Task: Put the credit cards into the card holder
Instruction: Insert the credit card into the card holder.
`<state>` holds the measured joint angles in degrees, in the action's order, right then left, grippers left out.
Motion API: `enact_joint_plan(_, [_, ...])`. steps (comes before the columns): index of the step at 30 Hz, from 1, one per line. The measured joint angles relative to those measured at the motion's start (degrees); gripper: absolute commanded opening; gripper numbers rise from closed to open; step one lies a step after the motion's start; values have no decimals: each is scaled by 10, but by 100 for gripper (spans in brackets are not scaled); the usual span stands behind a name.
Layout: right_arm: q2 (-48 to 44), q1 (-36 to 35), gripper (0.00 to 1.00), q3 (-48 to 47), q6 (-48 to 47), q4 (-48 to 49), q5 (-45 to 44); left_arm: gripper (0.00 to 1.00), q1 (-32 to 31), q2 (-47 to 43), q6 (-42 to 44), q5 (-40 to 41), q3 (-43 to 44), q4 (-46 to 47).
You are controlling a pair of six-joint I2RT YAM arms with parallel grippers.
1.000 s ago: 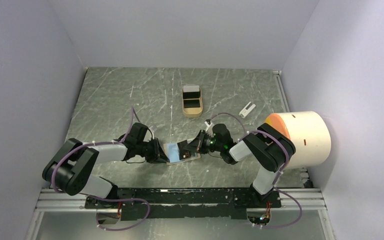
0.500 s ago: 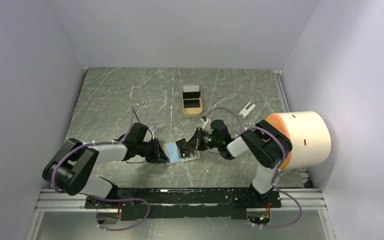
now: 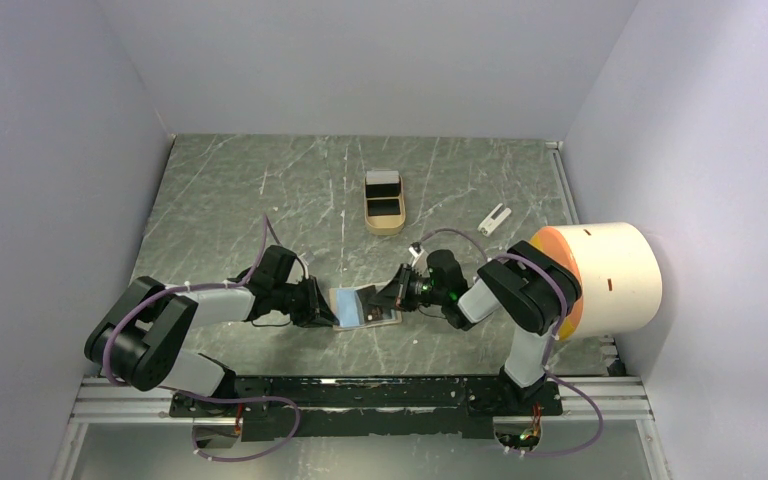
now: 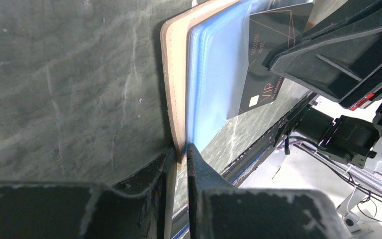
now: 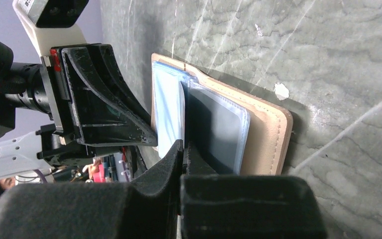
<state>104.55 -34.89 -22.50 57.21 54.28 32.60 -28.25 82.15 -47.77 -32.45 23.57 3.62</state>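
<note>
The card holder lies open near the front of the table, tan outside and bluish inside. My left gripper is shut on the edge of its left flap. A black credit card marked VIP sits partly inside a clear sleeve of the holder. My right gripper is shut on that card's near edge, over the holder's right half in the top view. More credit cards, one white and one black, rest in a tan tray.
The oblong tan tray stands mid-table behind the holder. A small white clip-like object lies at the back right. A large cream cylinder with an orange face stands at the right edge, close to the right arm.
My right gripper has shifted slightly, and the black card has gone from tilted up to lying lower over the holder's right half. The left gripper has kept its hold without moving.
</note>
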Motion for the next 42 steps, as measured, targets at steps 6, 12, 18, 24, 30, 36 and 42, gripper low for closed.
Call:
enact_joint_plan(6, [7,-4,4,0,19,17,-2,18,0,0,0,-1,0,0])
enact_joint_plan(12, [12,-23,22,-25,23,-10,-17,17,0,1,0,-4,0,1])
enact_joint_plan(18, [-53,-27,40,-57,-38,-160,-61,17,0,4,-3,-14,0,12])
enact_joint_plan(24, [-115,-27,40,-79,-111,-287,-112,17,0,4,-3,-17,1,13])
enact_joint_plan(30, [-119,-34,39,-88,-125,-310,-117,17,0,4,-3,-20,2,13])
enact_joint_plan(36, [-95,-56,37,-89,-106,-270,-106,17,0,4,-6,-23,2,14])
enact_joint_plan(42, [-87,-75,35,-84,-81,-236,-101,17,0,4,-6,-26,5,13])
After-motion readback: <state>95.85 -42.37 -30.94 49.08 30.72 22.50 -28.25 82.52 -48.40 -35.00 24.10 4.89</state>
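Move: The black VIP card is right at my closed right fingertips, its middle about 2 cm left, 1 cm back and 1 cm below. The left page's clear pocket lies some 6 cm left and 2 cm back of that hand. The right page is about 3 cm to its right and 2 cm back. From my left hand, which pinches the holder's near left corner, the card is about 7 cm right and 3 cm ahead, nearly level. With my right fingertips at the card's outer edge I nudge left about 1.5 cm, then back off right a little over 2 cm while the fingers part to nearly half open and tip some 15 degrees steeper. Then I come left again about 3 cm and back about 2 cm, one finger behind the card's exposed edge to push it into the left page's pocket. My left hand keeps pinching the holder, easing barely a centimetre. ##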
